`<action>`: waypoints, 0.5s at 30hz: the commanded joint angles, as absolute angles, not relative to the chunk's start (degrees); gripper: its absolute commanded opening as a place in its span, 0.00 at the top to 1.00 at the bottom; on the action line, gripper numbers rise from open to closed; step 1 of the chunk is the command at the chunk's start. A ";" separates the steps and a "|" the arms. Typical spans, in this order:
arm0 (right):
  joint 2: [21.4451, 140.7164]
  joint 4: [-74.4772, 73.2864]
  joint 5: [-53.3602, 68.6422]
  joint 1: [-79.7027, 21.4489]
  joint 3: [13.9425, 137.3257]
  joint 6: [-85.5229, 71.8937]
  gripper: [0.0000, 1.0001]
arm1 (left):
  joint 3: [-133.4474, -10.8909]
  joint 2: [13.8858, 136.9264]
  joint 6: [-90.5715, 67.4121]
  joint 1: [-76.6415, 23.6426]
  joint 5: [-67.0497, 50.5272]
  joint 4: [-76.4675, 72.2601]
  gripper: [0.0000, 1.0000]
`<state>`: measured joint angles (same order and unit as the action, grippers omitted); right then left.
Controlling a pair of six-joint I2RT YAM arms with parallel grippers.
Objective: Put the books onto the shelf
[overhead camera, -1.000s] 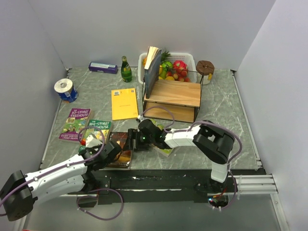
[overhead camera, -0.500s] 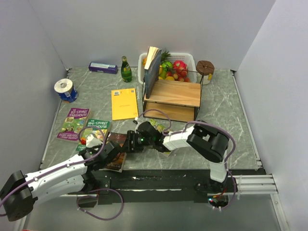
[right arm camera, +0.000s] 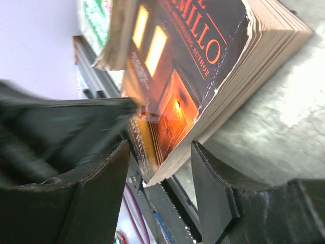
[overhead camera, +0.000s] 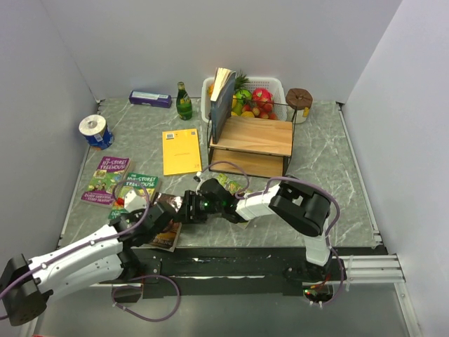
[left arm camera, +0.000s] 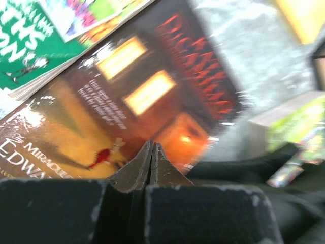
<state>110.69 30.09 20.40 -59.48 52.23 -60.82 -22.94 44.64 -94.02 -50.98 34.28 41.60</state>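
A dark brown book (overhead camera: 168, 237) (left arm camera: 152, 91) (right arm camera: 188, 76) lies flat near the table's front edge. My left gripper (overhead camera: 156, 219) (left arm camera: 152, 146) is shut, its tips just above that cover with nothing between them. My right gripper (overhead camera: 184, 209) (right arm camera: 160, 147) is open, and the book's near corner sits between its jaws with a gap on the left side. Green (overhead camera: 137, 188) (left arm camera: 30, 46) and purple (overhead camera: 107, 177) cartoon books lie to the left. A dark blue book (overhead camera: 222, 105) stands on the shelf (overhead camera: 256, 135). A yellow book (overhead camera: 182, 151) lies flat in front of the bottle.
A white fruit basket (overhead camera: 275, 86) stands behind the shelf, with a brown round object (overhead camera: 299, 97) beside it. A green bottle (overhead camera: 183, 102), a blue box (overhead camera: 150, 98) and a tape roll (overhead camera: 92, 130) sit at the back left. A green printed item (overhead camera: 228, 184) lies under my right arm.
The brown book has slid left and toward the front edge under my left gripper. My right gripper followed leftward and its jaws narrowed around the book's corner.
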 commanded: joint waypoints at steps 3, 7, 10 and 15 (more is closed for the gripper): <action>110.66 27.95 16.61 -60.03 54.41 -60.21 0.40 | -39.86 44.65 -88.42 -51.06 44.55 50.61 0.99; 110.30 26.81 16.17 -59.94 54.14 -60.03 0.39 | -46.93 44.21 -84.04 -50.98 53.15 54.85 0.95; 109.78 26.19 15.73 -59.85 53.53 -59.77 0.39 | -46.32 45.08 -78.85 -48.18 52.23 52.12 0.93; 108.28 26.01 15.20 -59.33 51.07 -59.68 0.39 | -43.16 53.33 -74.97 -32.28 44.39 51.49 0.96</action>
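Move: The brown Edward Tulane book has its middle about 3 cm to the left of my shut left fingertips, level with them fore and aft and some 3 cm below. From that hand, the green treehouse book lies about 12 cm left and 8 cm ahead, and the yellow book about 23 cm ahead and 4 cm right. From my right hand, which straddles the brown book's right edge, its middle is about 6 cm left, 2 cm back and 2 cm below. My left hand leaves the cover of the brown book fast, fingers shut: up about 15 cm while going forward some 6 cm, the fingertips tipping upward nearly 20 degrees, then swinging about 4 cm left and dipping slightly. My right hand stays at the book's right edge, sinking about 1 cm towards the table with its fingers still partly open around that edge. ##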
